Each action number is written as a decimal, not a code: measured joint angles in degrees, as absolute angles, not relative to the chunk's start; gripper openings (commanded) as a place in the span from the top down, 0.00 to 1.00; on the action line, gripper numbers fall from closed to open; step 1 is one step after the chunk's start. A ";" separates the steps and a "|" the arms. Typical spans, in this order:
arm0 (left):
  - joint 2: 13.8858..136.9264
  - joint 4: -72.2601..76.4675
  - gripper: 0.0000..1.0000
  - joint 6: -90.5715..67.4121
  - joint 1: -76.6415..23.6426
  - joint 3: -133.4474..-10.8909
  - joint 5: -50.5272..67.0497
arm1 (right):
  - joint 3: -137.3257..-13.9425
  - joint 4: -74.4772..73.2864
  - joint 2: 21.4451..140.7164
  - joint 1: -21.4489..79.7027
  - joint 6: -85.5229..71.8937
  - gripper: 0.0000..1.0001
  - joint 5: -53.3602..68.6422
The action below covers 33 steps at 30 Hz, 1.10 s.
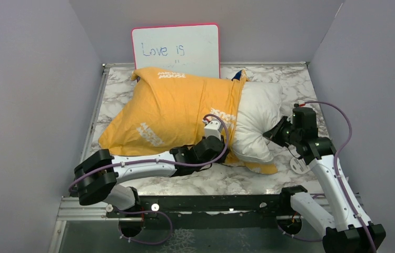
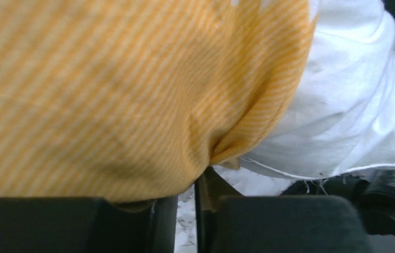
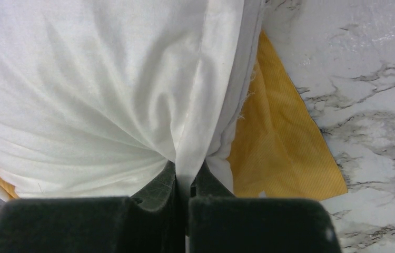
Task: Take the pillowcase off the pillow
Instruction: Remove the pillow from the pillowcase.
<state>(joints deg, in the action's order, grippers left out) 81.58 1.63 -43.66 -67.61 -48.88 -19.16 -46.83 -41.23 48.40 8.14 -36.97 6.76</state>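
The yellow-orange pillowcase (image 1: 169, 113) with white lettering covers most of the plump white pillow (image 1: 258, 113), whose right end sticks out bare. My left gripper (image 1: 226, 142) is at the pillowcase's open edge. In the left wrist view the striped pillowcase (image 2: 106, 95) bunches into my left gripper (image 2: 198, 182), whose jaws stand a narrow gap apart on the fold, with the pillow (image 2: 353, 105) to the right. My right gripper (image 1: 267, 136) is at the pillow's right edge. In the right wrist view it (image 3: 187, 171) is shut on a pinched ridge of the pillow (image 3: 95, 95), beside a flap of pillowcase (image 3: 279, 153).
A pink-framed whiteboard (image 1: 177, 50) leans against the back wall behind the pillow. A small white slotted disc (image 1: 298, 164) lies on the marble table (image 1: 221, 182) beside the right arm. Grey walls close in on both sides.
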 measured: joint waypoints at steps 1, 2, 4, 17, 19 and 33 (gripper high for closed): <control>81.58 1.87 1.00 -44.01 -67.64 -48.69 -20.40 | -46.87 -41.23 48.47 8.14 -36.77 0.99 6.55; 81.56 2.04 1.00 -44.01 -67.66 -48.49 -21.37 | -47.00 -41.28 48.64 8.14 -36.45 0.99 6.20; 81.38 2.52 1.00 -44.25 -67.79 -47.81 -22.87 | -47.77 -41.50 49.32 8.14 -35.88 0.99 5.58; 60.86 -4.99 1.00 -50.85 -67.99 -31.64 -31.75 | -55.51 -43.18 58.17 8.32 -32.93 0.99 2.94; 56.88 -5.08 1.00 -51.22 -67.99 -29.45 -31.75 | -56.16 -43.11 59.31 8.36 -32.27 0.90 5.06; 69.25 1.08 1.00 -45.56 -67.90 -35.22 -25.15 | -59.77 -44.71 60.99 7.79 -26.96 0.01 6.66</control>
<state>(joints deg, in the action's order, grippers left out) 69.25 1.08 -45.56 -67.90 -35.22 -25.15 -59.77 -44.71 60.99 7.79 -26.96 6.66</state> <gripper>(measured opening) 0.009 0.973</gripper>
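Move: The near side of the pillowcase's hem is right at the left fingertips, roughly 1 cm ahead and 1 cm to the right. From the left hand, the pillow's bare end centres about 10 cm ahead and 10 cm right, and a loose pillowcase corner lies 5 cm back, 12 cm right. The right hand already pinches the pillow's outer edge; the bare end centres some 4 cm ahead and 3 cm left of that hand, the loose corner about 10 cm straight back, both lower. The left hand shuts its fingers on the near side of the pillowcase's hem and drags it about 11 cm to the left, sinking a little and turning some 15 degrees counter-clockwise, then comes back right about 5 cm, fingers still shut on the cloth. Meanwhile the right hand keeps its pinch on the pillow's outer edge and eases forward about 3 cm, then opens wide, lets go and lifts slightly. ##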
